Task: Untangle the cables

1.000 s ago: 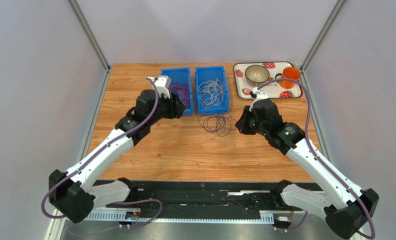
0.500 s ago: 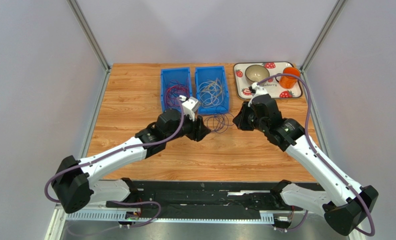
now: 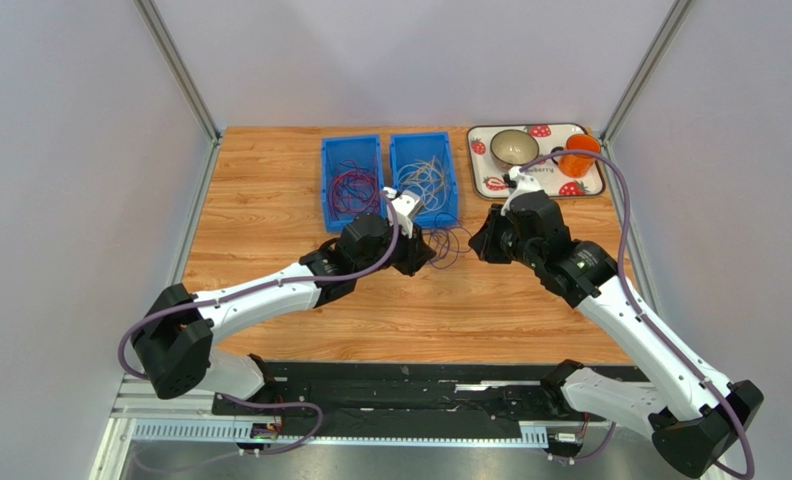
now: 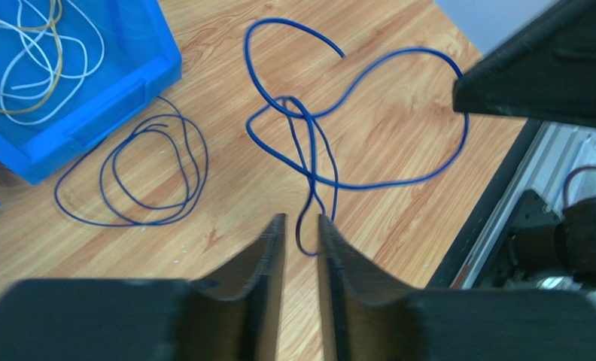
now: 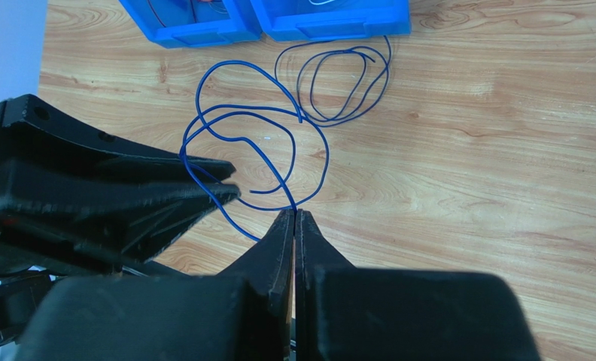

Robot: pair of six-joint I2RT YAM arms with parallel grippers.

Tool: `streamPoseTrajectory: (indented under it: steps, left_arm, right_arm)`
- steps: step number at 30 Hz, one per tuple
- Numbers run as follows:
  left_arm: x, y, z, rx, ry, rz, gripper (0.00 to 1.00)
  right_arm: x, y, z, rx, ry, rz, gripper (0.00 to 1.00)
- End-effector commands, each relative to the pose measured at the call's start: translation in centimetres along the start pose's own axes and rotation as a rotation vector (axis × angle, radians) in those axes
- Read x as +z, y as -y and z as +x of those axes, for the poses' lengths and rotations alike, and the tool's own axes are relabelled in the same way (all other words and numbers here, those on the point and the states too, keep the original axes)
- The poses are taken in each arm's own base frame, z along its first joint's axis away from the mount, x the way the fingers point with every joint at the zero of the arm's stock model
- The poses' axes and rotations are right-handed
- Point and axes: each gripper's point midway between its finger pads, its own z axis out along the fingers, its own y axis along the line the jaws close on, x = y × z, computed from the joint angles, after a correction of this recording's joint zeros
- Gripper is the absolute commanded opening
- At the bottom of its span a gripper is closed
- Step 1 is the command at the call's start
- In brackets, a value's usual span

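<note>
A dark blue cable (image 5: 325,154) hangs in loose loops between my two grippers, above the table. My right gripper (image 5: 294,212) is shut on it at its tips. My left gripper (image 4: 301,226) has its jaws narrowly apart, with a bend of the same cable (image 4: 369,186) lying in the gap. A second dark blue cable (image 4: 139,223) lies coiled on the wood by the bins, also in the right wrist view (image 5: 387,75). In the top view the left gripper (image 3: 425,250) and right gripper (image 3: 478,245) face each other across the cables (image 3: 450,243).
Two blue bins stand at the back: the left bin (image 3: 327,185) holds red cables, the right bin (image 3: 452,180) white and yellow ones. A strawberry-print tray (image 3: 545,178) at the back right carries a bowl (image 3: 514,148) and an orange cup (image 3: 579,155).
My left arm swung from the left bin rightward and toward my base to the blue cable in front of the right bin. My right gripper shifted slightly, still holding the cable.
</note>
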Motion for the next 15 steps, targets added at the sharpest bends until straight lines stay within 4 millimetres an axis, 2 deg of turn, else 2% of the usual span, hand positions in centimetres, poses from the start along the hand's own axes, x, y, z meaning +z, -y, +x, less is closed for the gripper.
streamPoseTrajectory:
  steps: [1, 2, 5, 6, 7, 9, 10, 11, 13, 15]
  left_arm:
    - [1.1, 0.9, -3.6, 0.011, 0.104, 0.017, 0.16]
    - [1.3, 0.8, -3.4, 0.011, 0.096, 0.009, 0.00]
    - [0.8, -0.3, -3.5, 0.019, 0.076, -0.060, 0.00]
    - [0.4, -1.5, -3.9, 0.037, 0.090, -0.133, 0.00]
    - [-0.1, -2.3, -3.4, 0.052, 0.059, -0.172, 0.00]
    - [-1.9, -4.0, -4.5, 0.092, 0.079, -0.280, 0.00]
    - [-2.8, -4.9, -3.9, 0.108, 0.047, -0.333, 0.00]
    - [-4.2, -5.9, -4.9, 0.117, 0.073, -0.398, 0.00]
    - [-6.0, -7.8, -4.7, 0.119, 0.047, -0.472, 0.00]
    - [-8.2, -9.3, -5.7, 0.097, 0.073, -0.533, 0.00]
  right_arm:
    - [-1.2, -0.8, -1.5, 0.005, 0.058, -0.026, 0.00]
    - [-1.3, -0.7, -1.4, 0.005, 0.059, -0.025, 0.00]
    - [-1.7, -0.1, -1.7, -0.007, 0.075, 0.001, 0.00]
    - [-2.1, 0.0, -2.0, -0.011, 0.088, 0.007, 0.00]
    - [-2.3, 0.6, -2.4, -0.020, 0.111, 0.040, 0.00]
    - [-3.1, 1.9, -3.0, -0.025, 0.142, 0.108, 0.00]
    - [-3.5, 3.3, -3.7, -0.015, 0.180, 0.186, 0.00]
    - [-3.9, 4.2, -3.9, -0.007, 0.193, 0.229, 0.00]
    - [-4.4, 5.5, -4.1, 0.012, 0.216, 0.290, 0.00]
    - [-4.6, 6.5, -4.2, 0.038, 0.224, 0.325, 0.00]
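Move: The blue cable hanging in loops from the closed right fingers has a strand between the left fingertips, practically at the left hand's own point; from the right hand that strand lies some 6 cm to the left and about 2 cm lower. The coiled blue cable on the table is about 11 cm ahead of the left hand, straight in line and roughly 17 cm below, with the right box's middle some 26 cm ahead at 0 cm sideways, also about 17 cm down. The left fingers finish closing and pinch the blue strand while that hand eases forward and a touch right, then it swings left away from the right hand, ending about 6 cm left and 4 cm forward with the wrist turned some 15 degrees counter-clockwise. The right hand keeps its shut grip on the same cable and, after a near standstill, draws about 5 cm to the right, turning some 10 degrees clockwise, so the two pull the loops apart above the coiled cable. ##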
